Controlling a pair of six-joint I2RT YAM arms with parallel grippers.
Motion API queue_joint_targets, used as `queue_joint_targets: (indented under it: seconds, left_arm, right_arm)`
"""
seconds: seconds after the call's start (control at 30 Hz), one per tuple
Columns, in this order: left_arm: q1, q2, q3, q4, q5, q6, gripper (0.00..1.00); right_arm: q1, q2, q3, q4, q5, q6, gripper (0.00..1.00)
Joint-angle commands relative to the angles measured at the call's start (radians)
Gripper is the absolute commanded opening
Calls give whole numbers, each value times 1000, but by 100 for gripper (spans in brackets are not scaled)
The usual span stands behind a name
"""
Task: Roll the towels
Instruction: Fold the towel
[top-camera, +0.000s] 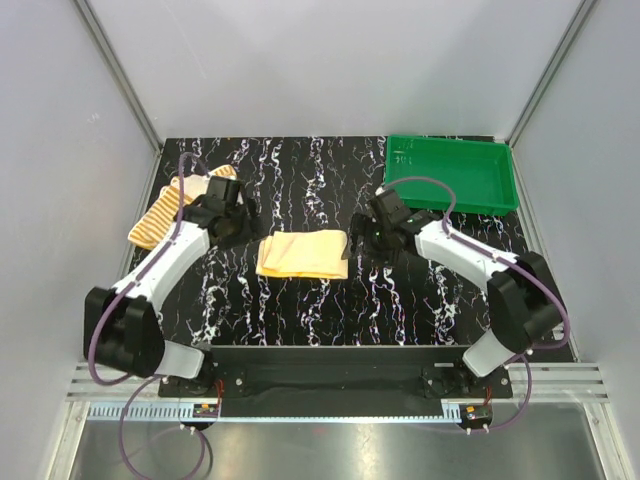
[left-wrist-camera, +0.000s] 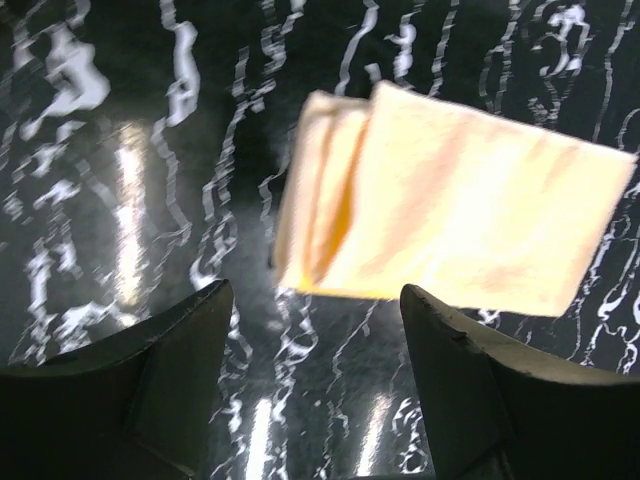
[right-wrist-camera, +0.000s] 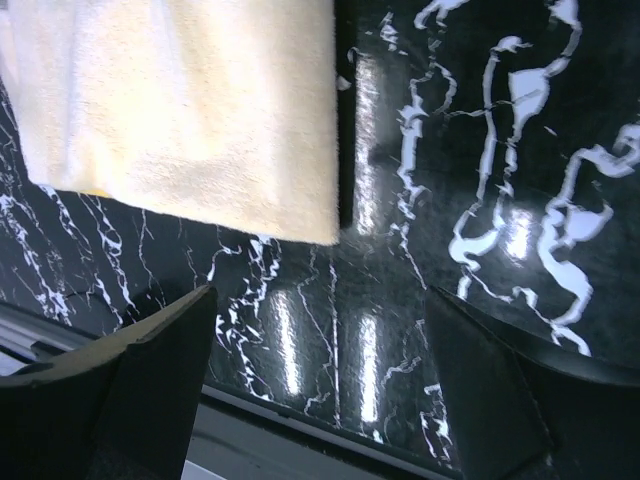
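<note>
A plain yellow towel lies folded flat in the middle of the black marbled table; it also fills the upper part of the left wrist view and the upper left of the right wrist view. A striped orange-and-cream towel lies at the far left, partly under the left arm. My left gripper hovers just left of the yellow towel, open, nothing between its fingers. On the towel's right side my right gripper is open and empty.
A green plastic tray sits at the back right corner. Grey walls close in the table on three sides. The table's near edge shows below the right gripper.
</note>
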Motion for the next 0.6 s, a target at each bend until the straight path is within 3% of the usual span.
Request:
queue_joint_targets:
  seconds: [0.0,0.23,0.57]
  left_arm:
    - [-33,105,95,74,-17,5,72]
    - [-67,316,176,88,-22,11,65]
    - [-93,390,161,135,-19,-3,51]
  right_arm:
    - [3,27,8,159,-119,-10,90]
    - [-4,128,13,201,-190,1,89]
    - [-39,163,-6,200,-211,-30,89]
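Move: The left hand is over the near-left side of the plain folded towel; the towel's left end, with its loose fold edges, lies about 4 cm ahead, 3 cm right and some 9 cm down. The striped towel sits roughly 12 cm ahead and 14 cm left of the left hand. For the right hand, the plain towel's right end is some 4 cm ahead, 4 cm left and 6 cm below; the green bin is about 20 cm ahead and 20 cm right. Down about 8 cm goes the left hand, after first sweeping forward and right some 4 cm each, onto the plain towel's folded left end, its fingers tipping about 10 degrees steeper and partly closing from wide. The right hand eases left and down about 3 cm each towards the towel's right end, fingers kept wide open. ##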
